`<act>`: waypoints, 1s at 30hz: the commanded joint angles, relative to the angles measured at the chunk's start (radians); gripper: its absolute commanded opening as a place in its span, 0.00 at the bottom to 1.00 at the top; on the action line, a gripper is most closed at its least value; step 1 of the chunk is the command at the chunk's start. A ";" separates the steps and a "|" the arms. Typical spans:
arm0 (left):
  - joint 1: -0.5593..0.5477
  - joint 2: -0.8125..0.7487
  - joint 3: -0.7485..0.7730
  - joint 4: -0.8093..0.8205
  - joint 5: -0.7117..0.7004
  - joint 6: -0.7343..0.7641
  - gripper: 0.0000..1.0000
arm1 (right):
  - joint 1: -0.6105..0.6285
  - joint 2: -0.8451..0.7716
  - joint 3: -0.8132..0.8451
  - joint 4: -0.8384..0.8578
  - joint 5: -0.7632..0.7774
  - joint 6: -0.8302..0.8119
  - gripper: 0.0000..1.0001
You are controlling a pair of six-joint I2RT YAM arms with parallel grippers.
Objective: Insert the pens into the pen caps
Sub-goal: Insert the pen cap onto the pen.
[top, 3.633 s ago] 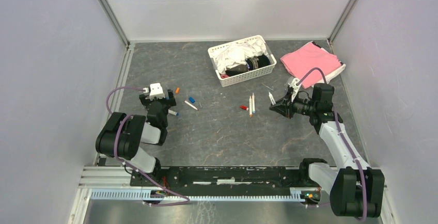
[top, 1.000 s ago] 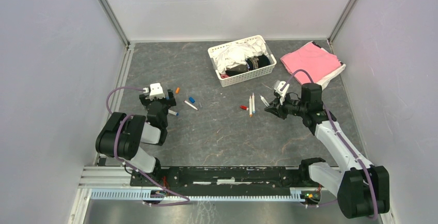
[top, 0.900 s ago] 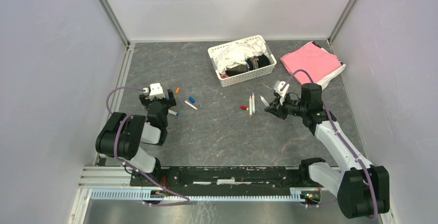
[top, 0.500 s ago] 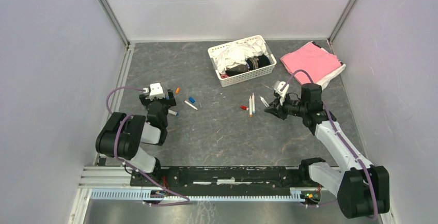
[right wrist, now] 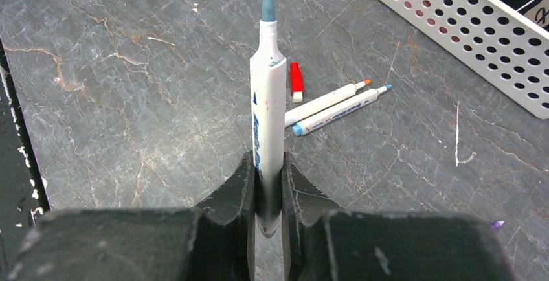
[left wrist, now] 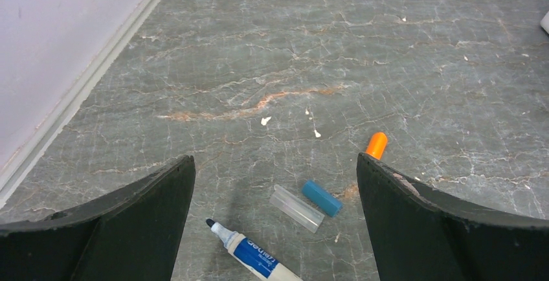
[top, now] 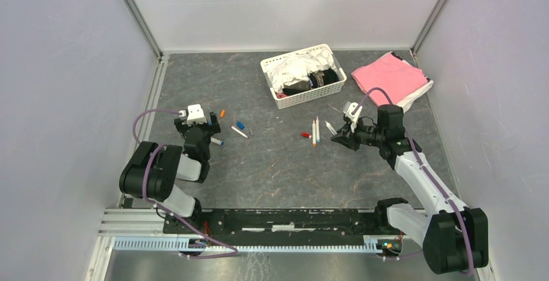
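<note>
My right gripper (right wrist: pixel 267 164) is shut on a white pen (right wrist: pixel 267 100) whose blue-grey tip points away from the wrist. From above, this gripper (top: pixel 343 137) hangs just right of two more pens (top: pixel 315 132) lying side by side, one orange-tipped (right wrist: pixel 324 103) and one blue-tipped (right wrist: pixel 340 111). A red pen cap (right wrist: pixel 295 80) lies beside them. My left gripper (left wrist: pixel 275 160) stands wide open and empty low over the floor at the left (top: pixel 206 125). Ahead of it lie a blue cap (left wrist: pixel 322 197), an orange cap (left wrist: pixel 376 145) and an uncapped blue-labelled pen (left wrist: pixel 252 255).
A clear short tube (left wrist: pixel 296 208) lies against the blue cap. A white perforated basket (top: pixel 280 101) holding cloth and dark items stands at the back. A pink cloth (top: pixel 388 77) lies at the back right. A metal rail (top: pixel 152 106) runs along the left wall.
Since the earliest frame my right gripper has carried its pen a little left, toward the two lying pens; over the last second it barely moves. The left arm is just starting to move.
</note>
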 commanded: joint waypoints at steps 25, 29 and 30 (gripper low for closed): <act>-0.017 -0.340 0.651 -1.266 0.515 -0.605 1.00 | 0.008 0.011 0.033 -0.005 -0.114 -0.009 0.00; -0.120 -0.233 0.684 -1.316 0.478 -0.695 1.00 | 0.007 0.013 0.033 -0.004 -0.108 -0.009 0.00; -0.183 -0.202 0.724 -1.379 0.366 -0.690 1.00 | 0.007 0.013 0.034 -0.004 -0.108 -0.009 0.00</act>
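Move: The far blue cap, the likeliest target, lies about 15 cm right and 6 cm ahead of the left hand, some 8 cm below it. The grey cap is roughly 5 cm right of that blue cap and 3 cm nearer the robot; the red-tipped pen lies about 4 cm short of the blue cap, level with it sideways. The orange cap is 8 cm right and 11 cm ahead of the left hand. From the right hand, the blue cap is some 36 cm left, 15 cm ahead. The far blue cap is still untouched as the open left hand first rises steeply, about 16 cm, then arcs rightward over the table and starts down again, ending 12 cm right of its start and high above the caps. Its left side rolls down some 35 degrees while the fingers tip down and swing clockwise. The right hand keeps its pinch on the teal-tipped pen, easing a centimetre or so back and left. ##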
